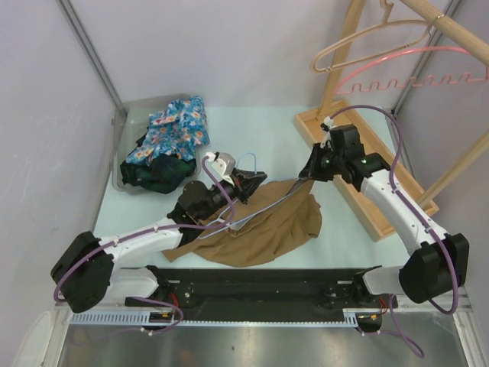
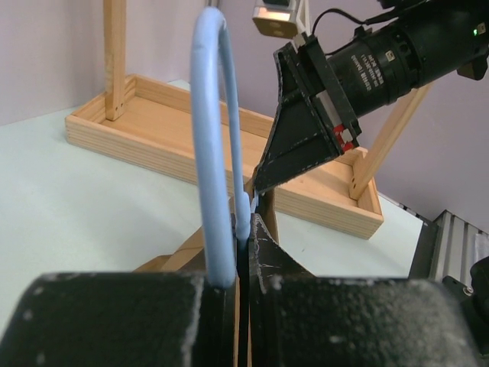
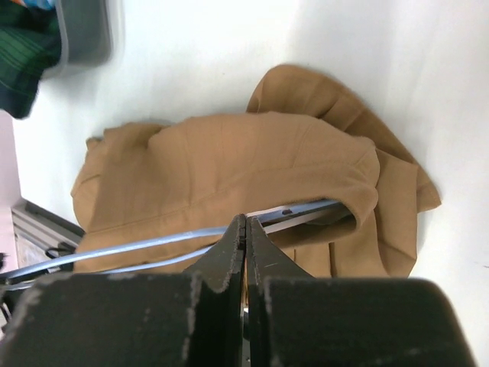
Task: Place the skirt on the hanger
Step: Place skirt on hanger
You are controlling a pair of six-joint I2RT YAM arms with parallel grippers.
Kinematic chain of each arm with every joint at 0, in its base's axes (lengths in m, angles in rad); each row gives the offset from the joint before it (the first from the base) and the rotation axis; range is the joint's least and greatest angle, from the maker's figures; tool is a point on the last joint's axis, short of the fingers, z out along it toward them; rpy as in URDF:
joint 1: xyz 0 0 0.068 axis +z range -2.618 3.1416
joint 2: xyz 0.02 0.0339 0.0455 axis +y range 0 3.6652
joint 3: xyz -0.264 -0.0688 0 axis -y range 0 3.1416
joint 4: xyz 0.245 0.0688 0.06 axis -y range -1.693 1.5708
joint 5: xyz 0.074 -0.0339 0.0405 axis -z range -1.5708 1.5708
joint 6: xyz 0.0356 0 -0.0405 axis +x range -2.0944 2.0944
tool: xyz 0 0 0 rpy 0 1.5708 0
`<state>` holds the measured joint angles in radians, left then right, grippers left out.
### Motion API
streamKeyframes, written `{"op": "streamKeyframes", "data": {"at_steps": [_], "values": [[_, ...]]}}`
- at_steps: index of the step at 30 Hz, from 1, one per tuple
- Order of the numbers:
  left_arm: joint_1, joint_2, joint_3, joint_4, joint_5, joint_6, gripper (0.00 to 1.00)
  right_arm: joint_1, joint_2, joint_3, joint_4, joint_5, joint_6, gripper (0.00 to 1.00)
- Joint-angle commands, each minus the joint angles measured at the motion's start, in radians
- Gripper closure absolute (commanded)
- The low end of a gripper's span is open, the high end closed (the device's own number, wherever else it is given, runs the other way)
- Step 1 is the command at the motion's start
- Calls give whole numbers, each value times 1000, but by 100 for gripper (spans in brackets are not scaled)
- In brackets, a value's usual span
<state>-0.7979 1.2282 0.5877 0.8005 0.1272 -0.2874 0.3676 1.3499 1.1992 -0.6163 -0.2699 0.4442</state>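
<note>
The brown skirt (image 1: 263, 229) lies crumpled on the table between the two arms. A light-blue wire hanger (image 1: 248, 160) runs into it, and its wires (image 3: 137, 246) pass under the folded waistband (image 3: 229, 168). My left gripper (image 1: 246, 183) is shut on the hanger's hook (image 2: 218, 153), which stands up between the jaws (image 2: 246, 229). My right gripper (image 1: 308, 176) is shut at the skirt's upper right edge, and the cloth stretches taut up to its tips (image 3: 244, 225). The right fingertips (image 2: 263, 180) show close in front of the left gripper.
A grey bin (image 1: 122, 134) holding floral and dark clothes stands at the back left. At the back right is a wooden rack, its base tray (image 1: 359, 183) on the table, with pink (image 1: 416, 76) and beige (image 1: 367, 42) hangers on its rail.
</note>
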Motion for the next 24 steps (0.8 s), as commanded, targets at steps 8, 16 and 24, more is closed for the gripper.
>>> {"op": "streamKeyframes", "data": {"at_steps": [8, 16, 24], "values": [[-32, 36, 38, -57, 87, -19, 100, 43, -71, 33, 150, -262, 47, 100], [-43, 67, 57, -26, 135, -45, 100, 122, -9, 33, 216, -341, 65, 100], [-50, 82, 57, -32, 129, -50, 100, 185, 8, 33, 286, -499, 45, 100]]}}
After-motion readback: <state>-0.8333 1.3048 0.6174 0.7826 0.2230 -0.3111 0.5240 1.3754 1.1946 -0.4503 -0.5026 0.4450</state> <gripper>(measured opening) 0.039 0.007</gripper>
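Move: The skirt waistband's right end, over the blue hanger's right arm, is at the right fingertips, perhaps 2 cm to their right and 1 cm below. The hanger's neck, in the left fingers, stands some 11 cm left of the right hand, 4 cm nearer the base and 3 cm higher; the skirt's middle lies about 15 cm left, 6 cm back and 13 cm below. From the left hand, that waistband end lies about 4 cm ahead, 13 cm right and 4 cm lower. The waistband end on the hanger's right arm is left behind: the right fingers, still shut, first lift a little, then come free and swing quickly about 8 cm left, with some back and up, to the left gripper, turning about 20 degrees counter-clockwise. The left hand keeps its grip by the hanger's neck, rises 2 cm, then sinks about 4 cm while easing right and back. ##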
